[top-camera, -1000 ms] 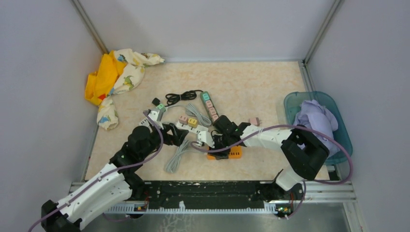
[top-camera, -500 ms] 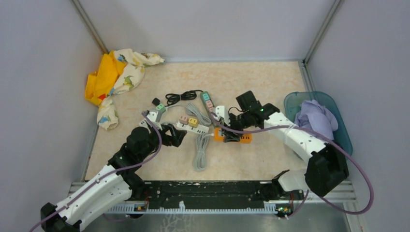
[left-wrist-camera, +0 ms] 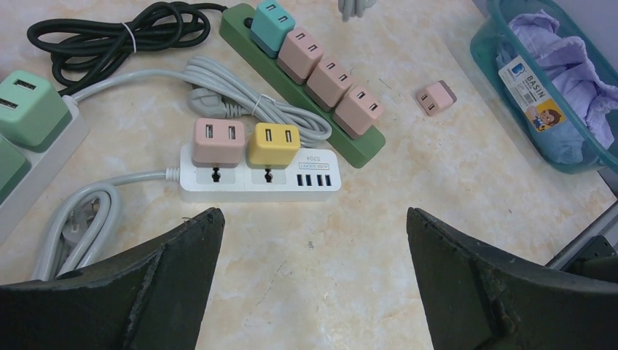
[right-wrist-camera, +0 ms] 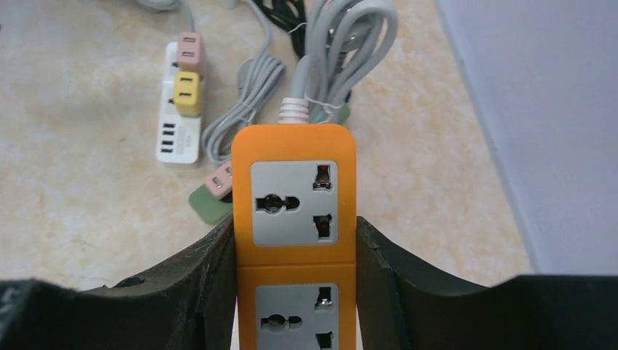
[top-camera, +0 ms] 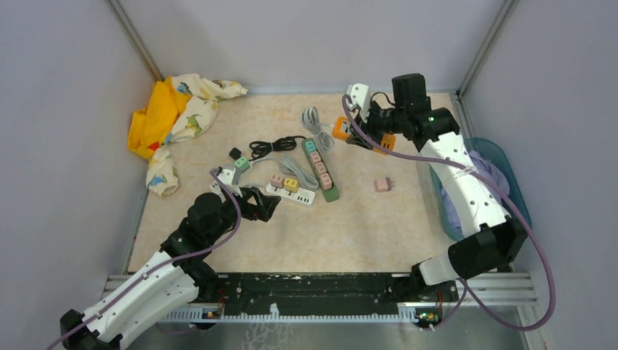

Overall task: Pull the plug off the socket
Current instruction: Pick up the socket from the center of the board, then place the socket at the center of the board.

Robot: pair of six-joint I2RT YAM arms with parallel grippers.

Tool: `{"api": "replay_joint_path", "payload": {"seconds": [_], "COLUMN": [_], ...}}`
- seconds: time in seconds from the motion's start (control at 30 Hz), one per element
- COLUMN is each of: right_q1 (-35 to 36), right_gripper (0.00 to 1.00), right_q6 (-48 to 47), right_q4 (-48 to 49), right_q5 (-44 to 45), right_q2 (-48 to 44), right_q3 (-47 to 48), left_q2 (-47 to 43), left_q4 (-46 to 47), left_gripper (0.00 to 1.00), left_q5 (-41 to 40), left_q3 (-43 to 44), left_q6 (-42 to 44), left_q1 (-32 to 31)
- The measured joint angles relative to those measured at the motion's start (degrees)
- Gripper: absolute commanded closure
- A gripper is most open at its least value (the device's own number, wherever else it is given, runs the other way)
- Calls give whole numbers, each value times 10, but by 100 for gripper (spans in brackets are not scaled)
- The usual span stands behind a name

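My right gripper [right-wrist-camera: 295, 244] is shut on an orange socket strip [right-wrist-camera: 294, 143] and holds it in the air near the back wall [top-camera: 341, 128]. Its sockets are empty and its grey cord bundle [top-camera: 313, 119] hangs from it. My left gripper [left-wrist-camera: 313, 219] is open and empty, well above the table just in front of a white socket strip [left-wrist-camera: 259, 177]. A pink plug [left-wrist-camera: 218, 141] and a yellow plug [left-wrist-camera: 273, 144] sit in that strip. Behind it lies a green strip [left-wrist-camera: 364, 146] with a teal plug [left-wrist-camera: 273, 22] and three pink plugs.
A loose pink plug [top-camera: 382, 184] lies on the table right of the strips. Another white strip with green plugs [left-wrist-camera: 29, 109] and a coiled black cord [top-camera: 273, 146] lie to the left. A teal basin of cloth [top-camera: 477, 175] stands at right, crumpled fabric [top-camera: 175, 117] at back left.
My right arm has lifted the orange strip from the table's near middle and carried it up to the back, cord trailing. The left arm has hardly moved.
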Motion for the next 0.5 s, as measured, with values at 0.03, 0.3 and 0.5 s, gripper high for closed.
{"api": "replay_joint_path", "payload": {"seconds": [0.03,0.3,0.5], "right_q1": [-1,-52,-78], "right_gripper": [100,100,100], "right_q6": [4,45,66], "right_q4": [5,44,98], "right_q5": [7,66,104], "right_q2": [7,121,211], "right_q3": [11,108,128], "left_q2": [0,-1,-1], "left_q4": [0,1,1], "left_gripper": [0,0,0], "left_q5": [0,1,4], "left_q3": [0,-2,-5], "left_q6": [0,-1,-5], "left_q1": [0,0,0]}}
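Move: The right hand, already holding the orange socket high up, is taking it to a bare patch of table near the far side, some 20 cm ahead, 7 cm to the right and 29 cm below. The green strip lies about 7 cm ahead and 11 cm left, the lone pink plug 2 cm ahead and 9 cm right, both some 28 cm down. From the idle left hand the patch is roughly 32 cm ahead, 32 cm right and 18 cm below. Still pinching the orange socket between its fingers, the right hand swings it forward about 15 cm and some 5 cm to the right, towards the bare far part of the table. It stays level at first, then starts sinking, ending about 4 cm lower, while the wrist turns clockwise by some 20 degrees and the grip stays unchanged. ##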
